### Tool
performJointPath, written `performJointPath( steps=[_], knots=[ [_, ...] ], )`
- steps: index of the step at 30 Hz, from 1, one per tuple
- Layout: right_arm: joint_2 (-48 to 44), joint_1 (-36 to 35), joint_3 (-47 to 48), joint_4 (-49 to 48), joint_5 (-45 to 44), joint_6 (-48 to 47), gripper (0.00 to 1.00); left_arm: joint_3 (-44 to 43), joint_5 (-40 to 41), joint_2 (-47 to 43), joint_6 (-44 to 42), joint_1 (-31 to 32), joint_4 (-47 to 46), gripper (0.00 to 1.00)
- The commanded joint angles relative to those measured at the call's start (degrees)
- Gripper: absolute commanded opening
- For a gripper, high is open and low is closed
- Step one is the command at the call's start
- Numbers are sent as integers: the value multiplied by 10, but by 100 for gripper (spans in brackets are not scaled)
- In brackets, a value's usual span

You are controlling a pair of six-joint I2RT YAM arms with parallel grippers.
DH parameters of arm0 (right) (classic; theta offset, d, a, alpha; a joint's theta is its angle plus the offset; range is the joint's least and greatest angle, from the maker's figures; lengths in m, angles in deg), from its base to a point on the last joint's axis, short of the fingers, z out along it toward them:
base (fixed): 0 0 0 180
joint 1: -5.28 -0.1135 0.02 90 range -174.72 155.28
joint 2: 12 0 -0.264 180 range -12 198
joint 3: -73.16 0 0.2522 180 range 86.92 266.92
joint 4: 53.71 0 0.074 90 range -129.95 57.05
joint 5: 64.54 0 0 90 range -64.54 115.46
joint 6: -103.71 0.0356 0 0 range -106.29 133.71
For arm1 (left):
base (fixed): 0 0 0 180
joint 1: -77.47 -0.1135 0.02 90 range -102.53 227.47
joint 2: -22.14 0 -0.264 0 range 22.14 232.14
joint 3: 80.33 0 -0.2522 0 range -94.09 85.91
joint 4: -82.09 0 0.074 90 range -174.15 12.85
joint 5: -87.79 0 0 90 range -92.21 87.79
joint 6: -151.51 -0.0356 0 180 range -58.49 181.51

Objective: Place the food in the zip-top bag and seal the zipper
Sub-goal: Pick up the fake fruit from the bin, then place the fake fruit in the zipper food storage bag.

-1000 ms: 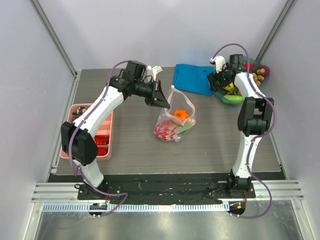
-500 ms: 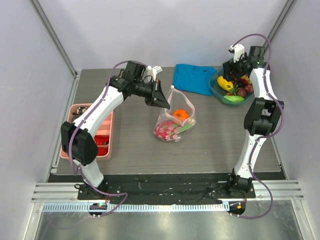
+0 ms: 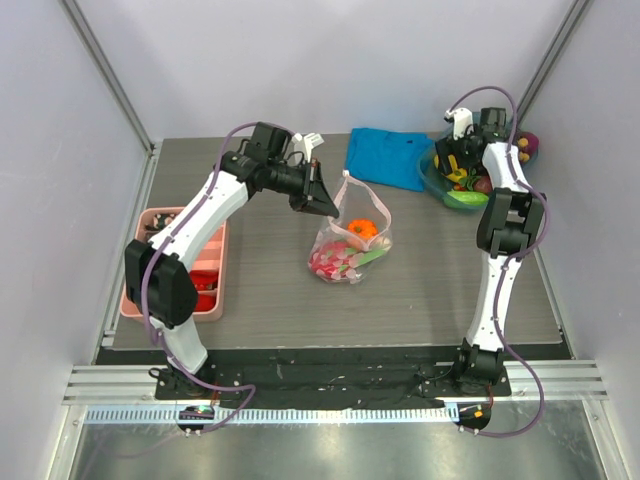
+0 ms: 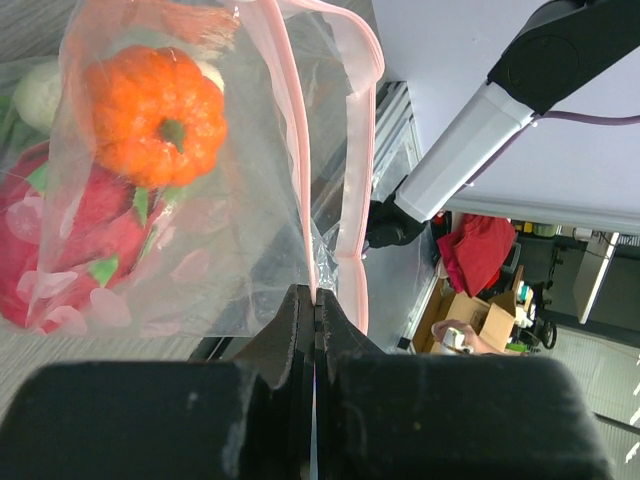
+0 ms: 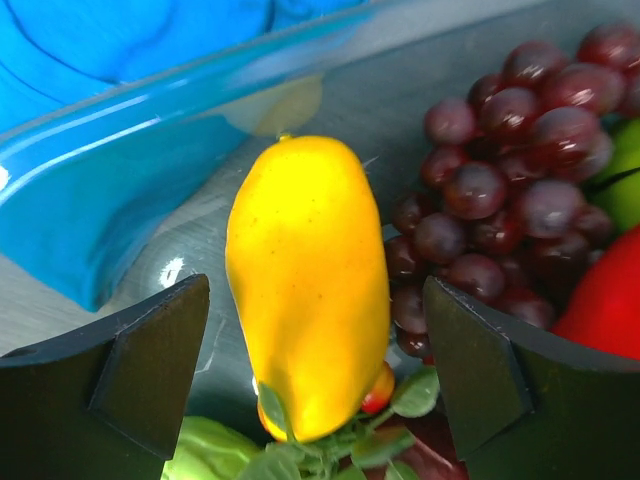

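Observation:
The zip-top bag (image 3: 349, 247) stands mid-table, clear with pink dots, its mouth pulled up. My left gripper (image 3: 326, 201) is shut on the pink zipper (image 4: 316, 283) strip at the mouth's edge. Inside the bag lie an orange pumpkin (image 4: 155, 102) and red food (image 4: 62, 238). More food sits in a teal bowl (image 3: 433, 184) at the back right. My right gripper (image 5: 315, 370) hangs open over the bowl, its fingers on either side of a yellow fruit (image 5: 305, 280) without touching it. Purple grapes (image 5: 500, 180) lie right of the fruit.
A folded blue cloth (image 3: 388, 156) lies at the back beside the bowl. A pink compartment tray (image 3: 187, 262) with red pieces sits at the table's left edge. Grey walls close in the back and sides.
The right arm has shifted above the bowl and come down over the yellow fruit. The left arm and bag have not moved.

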Motion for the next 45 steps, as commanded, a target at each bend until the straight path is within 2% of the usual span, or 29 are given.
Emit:
performJointPath(
  steps=[1, 6, 8, 9, 12, 16, 21, 24, 30, 33, 36, 37, 40, 45],
  knots=[
    [-3, -6, 13, -16, -12, 1, 90, -2, -12, 1, -7, -5, 4, 0],
    [-6, -8, -12, -16, -14, -3, 89, -1, -10, -1, -8, -7, 5, 0],
    [-10, -8, -19, -16, -14, 1, 85, -2, -8, -1, -9, -7, 6, 0],
    [-14, -8, -20, -17, -14, 3, 82, -3, -7, -2, -10, -8, 7, 0],
    [-34, -8, -32, -17, -15, 3, 61, -6, -5, -3, -17, -8, 12, 0],
    [-72, -2, -55, -16, -14, 9, 47, -7, -4, -4, -18, -8, 12, 0],
    [-144, 12, -19, 6, 30, 109, 43, -7, -1, -8, -18, -8, 7, 0],
    [-195, 14, -5, 35, 93, 147, 41, -6, 1, -8, -18, -8, 5, 0],
    [-299, 0, -32, 70, 236, 290, 37, -9, 0, -4, -8, -8, -3, 0],
    [-374, -34, -123, 56, 289, 350, 36, -10, -3, -1, 2, -8, -13, 0],
    [-451, -77, -203, 25, 291, 380, 36, -11, -6, -1, 10, -8, -20, 0],
    [-477, -113, -217, 25, 287, 382, 36, -13, -6, 0, 11, -8, -22, 0],
    [-506, -175, -268, 29, 268, 383, 35, -16, -5, 1, 12, -8, -19, 0],
    [-550, -239, -368, 36, 248, 395, 34, -18, -1, -5, 11, -8, -19, 0]
  ],
)
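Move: The yellow fruit lies in the bin between the right hand's open fingers, about 1 cm back and 2 cm below the hand point. The grapes sit about 7 cm ahead, the red pepper 8 cm ahead and 6 cm to the right; the light-green vegetable lies 8 cm back, 4 cm right. The bag mouth is roughly 31 cm left, 30 cm back and 13 cm higher. From the left hand the fruit is some 36 cm right, 31 cm ahead and 20 cm lower. The yellow fruit is pinched across its sides: the right hand sinks about 2 cm around it, easing slightly back, and closes. It then lifts the fruit steeply some 30 cm and sweeps left and back, about 25 cm each way, towards the bag, the hand's left side rolling up some 40 degrees, finally sinking a little. The left hand keeps the bag rim pinched. ##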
